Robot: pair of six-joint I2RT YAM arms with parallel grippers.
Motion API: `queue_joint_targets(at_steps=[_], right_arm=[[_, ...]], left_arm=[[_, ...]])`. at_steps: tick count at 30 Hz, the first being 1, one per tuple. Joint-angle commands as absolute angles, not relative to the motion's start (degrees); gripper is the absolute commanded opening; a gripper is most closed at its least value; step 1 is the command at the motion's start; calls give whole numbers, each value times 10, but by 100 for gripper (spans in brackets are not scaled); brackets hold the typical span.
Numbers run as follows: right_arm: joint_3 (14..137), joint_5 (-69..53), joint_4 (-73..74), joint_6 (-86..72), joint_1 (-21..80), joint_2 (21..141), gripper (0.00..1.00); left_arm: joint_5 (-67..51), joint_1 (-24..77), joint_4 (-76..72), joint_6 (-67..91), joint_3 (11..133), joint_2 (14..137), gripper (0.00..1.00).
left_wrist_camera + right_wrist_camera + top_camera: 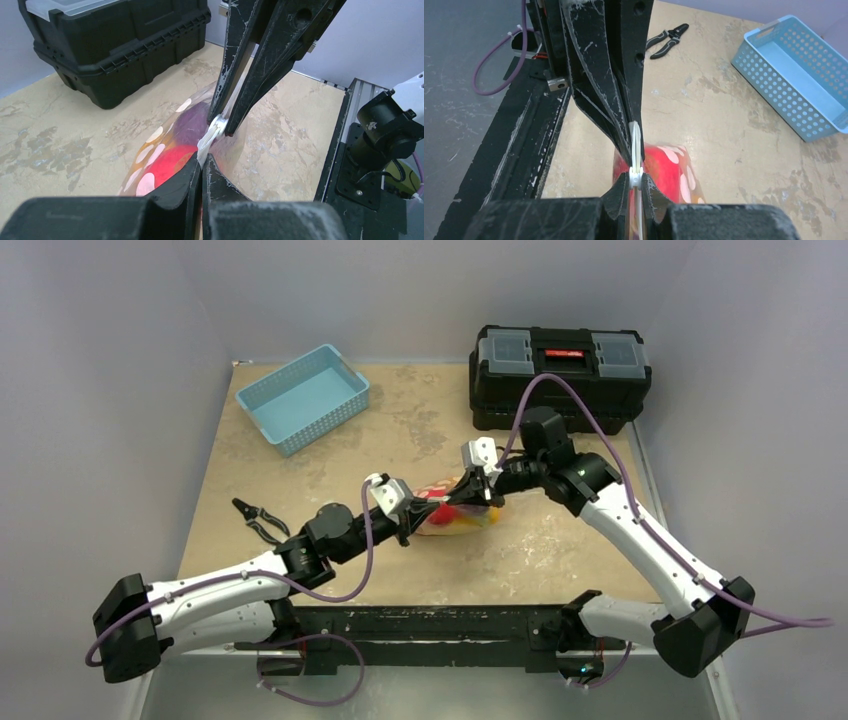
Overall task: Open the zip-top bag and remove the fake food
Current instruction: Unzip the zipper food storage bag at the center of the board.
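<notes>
The zip-top bag [452, 514] lies mid-table, clear with white dots, and holds the fake food [167, 167] in red, with purple and orange pieces beside it. In the left wrist view my left gripper [201, 161] is shut on the bag's white zip strip [207, 142]. From the opposite side my right gripper [635, 179] is shut on the small white zip slider [635, 176]. The two grippers' tips nearly meet along the strip. From above, the left gripper [412, 523] is at the bag's left end and the right gripper [488, 492] at its upper right. Red fake food [666, 172] shows through the bag.
A black toolbox [558, 363] stands at the back right. A light-blue perforated basket [303, 397] sits at the back left. Black pliers [257, 519] lie on the table behind the left arm. The black rail [430, 625] runs along the near edge.
</notes>
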State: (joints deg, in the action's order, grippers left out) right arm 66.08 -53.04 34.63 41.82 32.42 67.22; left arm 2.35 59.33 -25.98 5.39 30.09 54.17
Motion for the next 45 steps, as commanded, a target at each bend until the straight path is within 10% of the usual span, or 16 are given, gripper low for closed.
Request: queue_joint_targets(at_steps=[1, 45], right_arm=[[654, -513, 339, 404, 307, 653, 0], [623, -530, 352, 423, 186, 596, 0]], left_arm=[[33, 586, -305, 61, 299, 521, 0], [53, 570, -290, 71, 267, 471, 0]])
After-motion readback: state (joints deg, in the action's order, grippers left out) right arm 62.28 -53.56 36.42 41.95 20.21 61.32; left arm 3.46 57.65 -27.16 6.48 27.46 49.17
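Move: The zipper food storage bag hangs between the hands, its food some 10 cm below them, about 2 cm right of the right hand and 5 cm right of the left. The zip's closed right end is about 10 cm right and 3 cm ahead of the right hand, slightly lower. The black toolbox stands roughly 30 cm ahead and 28 cm right of the right hand, the blue basket 28 cm ahead and 33 cm left of the left hand, both lower. The slider of the bag's zip, already pinched in the right hand, is drawn steadily along the zip towards its right end: about 5 cm right and half that forward, away from the left fingers, the wrist turning some 10 degrees clockwise. The left hand, still pinching the other end of the zip, eases about 2 cm left and a little up, holding against the pull. ##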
